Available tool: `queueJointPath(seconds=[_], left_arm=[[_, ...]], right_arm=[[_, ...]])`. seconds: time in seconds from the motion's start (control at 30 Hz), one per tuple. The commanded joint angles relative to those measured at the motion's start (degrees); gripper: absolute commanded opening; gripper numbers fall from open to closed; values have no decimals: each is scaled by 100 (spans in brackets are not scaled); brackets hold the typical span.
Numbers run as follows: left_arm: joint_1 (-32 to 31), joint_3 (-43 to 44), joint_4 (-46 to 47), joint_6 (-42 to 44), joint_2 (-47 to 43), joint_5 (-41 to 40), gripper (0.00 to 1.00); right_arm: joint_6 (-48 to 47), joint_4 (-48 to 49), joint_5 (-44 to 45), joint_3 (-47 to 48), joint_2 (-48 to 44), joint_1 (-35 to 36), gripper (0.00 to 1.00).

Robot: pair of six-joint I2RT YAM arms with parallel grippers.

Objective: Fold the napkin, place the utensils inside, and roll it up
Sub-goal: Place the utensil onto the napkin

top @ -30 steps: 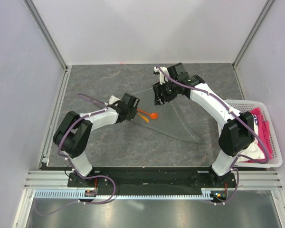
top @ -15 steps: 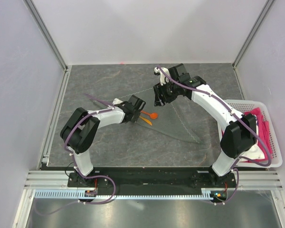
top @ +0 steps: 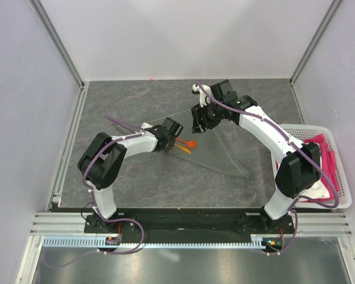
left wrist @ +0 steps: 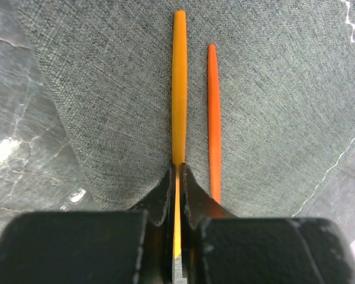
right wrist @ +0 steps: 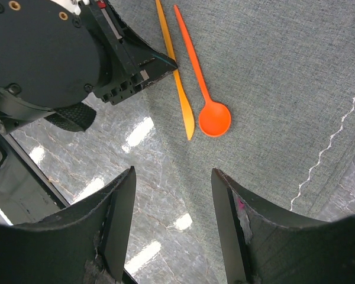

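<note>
The dark grey napkin lies folded on the table, its pale hem showing in the left wrist view. My left gripper is shut on the middle of the yellow-orange slim utensil, which stretches out low over the napkin. The red-orange spoon lies just right of it and parallel, its bowl on the napkin. My right gripper is open and empty, hovering above the napkin's edge. Both utensils, the spoon and the slim one, show in the right wrist view.
A white basket with pink and white fabrics stands at the right edge of the table. Pale walls close the table on the left, back and right. The left gripper's black body fills the right wrist view's upper left.
My left gripper has moved a little down, toward the table, with the yellow-orange utensil. The right arm has barely moved.
</note>
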Motion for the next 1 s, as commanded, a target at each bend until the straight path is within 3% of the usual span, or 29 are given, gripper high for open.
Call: queueJointPath(seconds=[0.0, 0.37, 0.5, 0.6, 0.87, 0.97], left_arm=[[-34, 228, -136, -313, 149, -150, 2], [-43, 228, -118, -243, 158, 88, 3], [-43, 272, -110, -147, 132, 158, 15], [-43, 280, -92, -85, 97, 228, 18], [-51, 166, -57, 82, -202, 237, 59], [-43, 122, -4, 134, -333, 273, 70]], right_arm=[[21, 153, -96, -14, -185, -6, 62], [21, 162, -52, 4, -124, 3, 62], [21, 153, -9, 12, -132, -6, 62], [21, 153, 27, 4, -159, 3, 63], [205, 162, 97, -31, -264, 3, 64], [293, 109, 220, -101, -325, 3, 64]])
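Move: The left hand still pinches the yellow-orange knife at its release spot on the napkin; the knife's middle is at the fingertips, about 1 cm to their left. The orange spoon's middle lies some 2 cm ahead and 2 cm to the right, and the napkin's middle about 4 cm ahead and 3 cm to the right. From the right hand the knife is roughly 3 cm ahead, 9 cm left and 17 cm below. The left hand drifts about 1.5 cm right, opens to let go of the knife, and rises about 1 cm. ##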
